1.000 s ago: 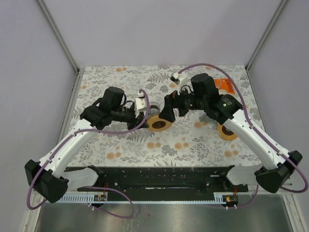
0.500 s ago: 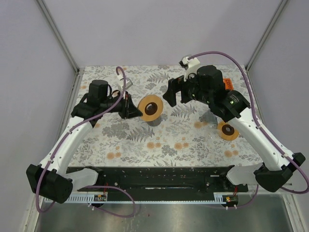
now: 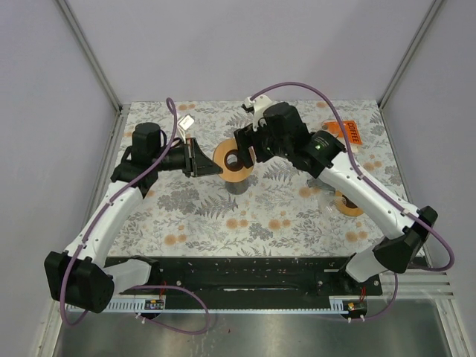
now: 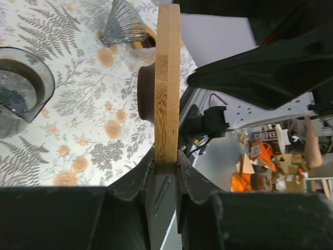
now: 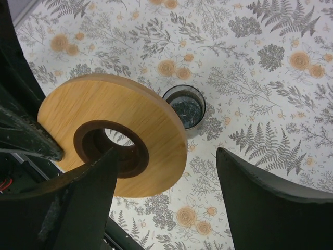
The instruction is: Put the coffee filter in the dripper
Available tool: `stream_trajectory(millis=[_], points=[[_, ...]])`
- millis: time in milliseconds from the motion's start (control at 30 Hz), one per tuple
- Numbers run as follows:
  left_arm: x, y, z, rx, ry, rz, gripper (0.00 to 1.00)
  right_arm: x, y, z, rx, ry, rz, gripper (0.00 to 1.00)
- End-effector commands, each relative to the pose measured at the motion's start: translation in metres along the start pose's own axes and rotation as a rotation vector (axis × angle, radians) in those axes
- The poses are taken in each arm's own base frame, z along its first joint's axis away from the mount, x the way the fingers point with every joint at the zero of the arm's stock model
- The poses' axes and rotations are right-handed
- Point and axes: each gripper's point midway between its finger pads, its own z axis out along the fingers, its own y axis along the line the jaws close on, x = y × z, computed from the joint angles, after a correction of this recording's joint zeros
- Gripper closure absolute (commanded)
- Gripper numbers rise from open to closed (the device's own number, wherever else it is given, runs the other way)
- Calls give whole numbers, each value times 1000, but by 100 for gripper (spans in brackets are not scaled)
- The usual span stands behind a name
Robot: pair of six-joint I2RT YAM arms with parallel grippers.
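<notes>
My left gripper is shut on the rim of a wooden ring with a dark centre hole, holding it on edge in the air above a small glass cup. The left wrist view shows that ring pinched edge-on between the left gripper's jaws. My right gripper is open against the ring's far side. In its wrist view the ring reaches into the gap of the right gripper. The glass dripper stands at the right. The coffee filter is out of view.
A second wooden ring lies by the glass dripper. An orange coffee packet lies at the back right. The glass cup stands on the floral table cover. Metal frame posts rise at both back corners.
The left gripper raised the wooden ring a little further and turned it on edge. The right gripper swung left to the ring, and its jaws narrowed slightly.
</notes>
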Motion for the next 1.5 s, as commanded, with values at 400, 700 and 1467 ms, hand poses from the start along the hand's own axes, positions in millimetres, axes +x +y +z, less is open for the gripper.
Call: stream_trajectory(millis=[400,700,1467], points=[[-18,-22,-8,88,-54,-12,100,2,13,22,-55,48,-16,99],[-58,44,-43,-268,-149,98,19,41,-13,37,89,303,-12,100],[-63,67,-73,-382,-237,209,12,90,-49,130,20,600,77,85]])
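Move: The left hand grips the wooden ring, whose middle is about 5 cm right and 2 cm ahead of it. From the right hand's open fingers that middle is about 3 cm left, 3 cm back and slightly lower. The glass jar stands about 7 cm ahead, 2 cm left and some 23 cm below the right hand, with the glass cone lying roughly 26 cm to the jar's right. Right pinches the ring, left releases and withdraws leftward, right carries it 16 cm down, 9 forward, towards the jar. ##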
